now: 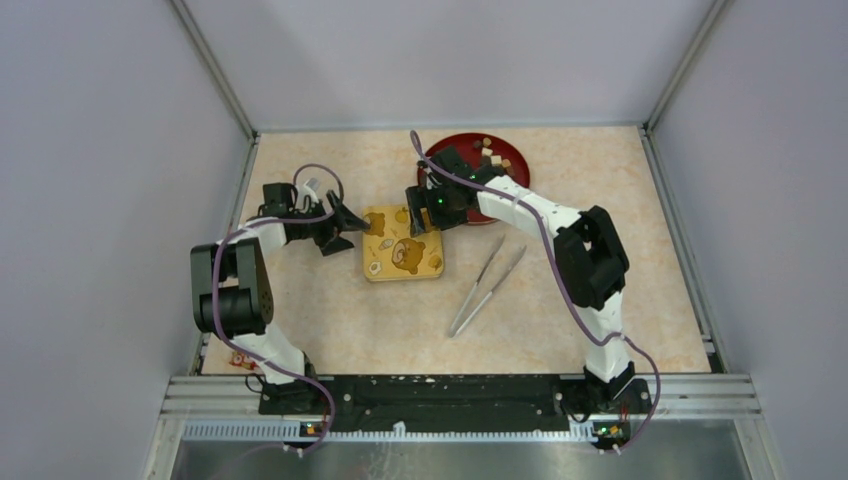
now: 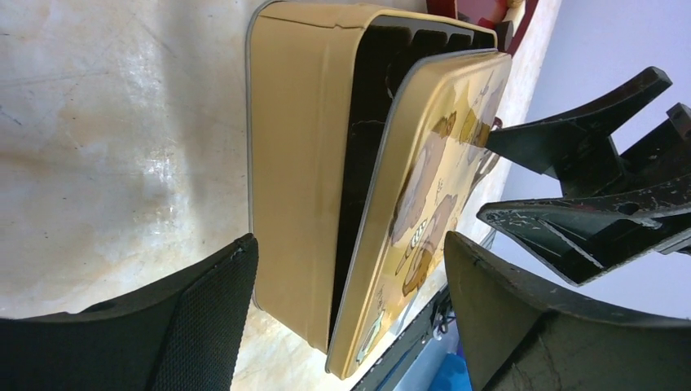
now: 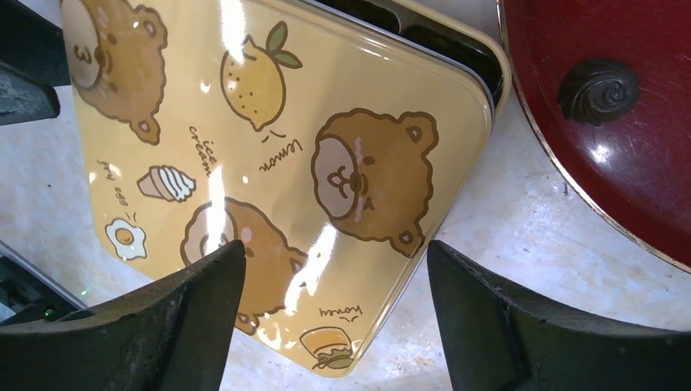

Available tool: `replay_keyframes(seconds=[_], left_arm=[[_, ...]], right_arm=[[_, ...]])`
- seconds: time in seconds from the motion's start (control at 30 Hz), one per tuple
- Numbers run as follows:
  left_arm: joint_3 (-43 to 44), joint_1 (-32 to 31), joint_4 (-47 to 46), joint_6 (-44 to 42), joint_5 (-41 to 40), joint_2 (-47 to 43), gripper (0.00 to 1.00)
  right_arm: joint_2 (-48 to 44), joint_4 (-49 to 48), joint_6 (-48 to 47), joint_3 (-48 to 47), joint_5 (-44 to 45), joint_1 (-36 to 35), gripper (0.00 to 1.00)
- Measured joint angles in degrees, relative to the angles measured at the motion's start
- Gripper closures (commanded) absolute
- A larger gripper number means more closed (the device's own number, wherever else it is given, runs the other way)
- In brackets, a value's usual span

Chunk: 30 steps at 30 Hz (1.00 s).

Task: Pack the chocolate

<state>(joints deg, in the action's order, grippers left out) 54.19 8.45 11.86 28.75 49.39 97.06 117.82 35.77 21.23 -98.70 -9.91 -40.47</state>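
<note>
The chocolate [image 1: 489, 151], small brown, tan and cream pieces, lies on a red plate [image 1: 510, 170] at the back. One dark swirled piece [image 3: 597, 88] shows in the right wrist view. A yellow tin [image 1: 403, 268] stands mid-table. Its bear-printed lid [image 3: 269, 155] lies askew on the tin base [image 2: 297, 163], one side raised over a black divided tray [image 2: 371, 106]. My left gripper [image 2: 350, 285] is open, its jaws on either side of the tin's left end. My right gripper [image 3: 336, 285] hangs open above the lid's corner.
Metal tongs [image 1: 487, 285] lie on the table right of the tin. The right gripper's fingers [image 2: 587, 191] reach in close over the lid, opposite my left gripper. Grey walls and a metal frame close in the table.
</note>
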Motion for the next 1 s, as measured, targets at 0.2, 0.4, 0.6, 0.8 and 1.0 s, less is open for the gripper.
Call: replay_keyframes(seconds=[0.2,0.4,0.6,0.8,1.0], left_arm=[[0.2,0.0,0.6,-0.3,-0.9,0.1,0.32],[2.3,0.0,0.9,-0.2,-1.0,0.5,0.4],[3.6,0.0,0.8,0.0,-1.0,1.1,0.4],[4.5,-0.5,0.7,0.3,-0.9,2.9,0.5],[5.4,-1.1,0.6,0.5,-1.2,4.4,0.62]], right_arm=[[0.0,-0.3,0.0,0.0,0.1,0.0,0.24],[0.0,-0.4,0.2,0.0,0.3,0.0,0.25],[0.0,-0.4,0.4,0.0,0.7,0.0,0.34],[0.0,-0.5,0.4,-0.1,1.1,0.1,0.48],[1.0,-0.4,0.3,-1.1,2.4,0.5,0.54]])
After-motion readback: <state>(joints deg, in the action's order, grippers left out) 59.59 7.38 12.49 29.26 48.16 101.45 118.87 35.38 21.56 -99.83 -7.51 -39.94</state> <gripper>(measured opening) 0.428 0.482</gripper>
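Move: The lid of the box is between the hands. Its middle lies about 9 cm right of the left hand and 1 cm back, and about 5 cm left of the right hand and 2 cm back, roughly at fingertip height. The chocolate box stands beneath it, its middle about 3 cm lower. From the right hand, the red plate is some 11 cm ahead and 10 cm right, and the tongs about 12 cm back and 13 cm right. Forward by about 2 cm along the lid's left edge goes the left hand, lifting nearly 1 cm and sinking again, while its fingers close to under half open astride the rim. The right hand holds its place, creeping about 1 cm forward at the end, and closes to half open, one finger above the lid, the other pushing its right edge leftward. ##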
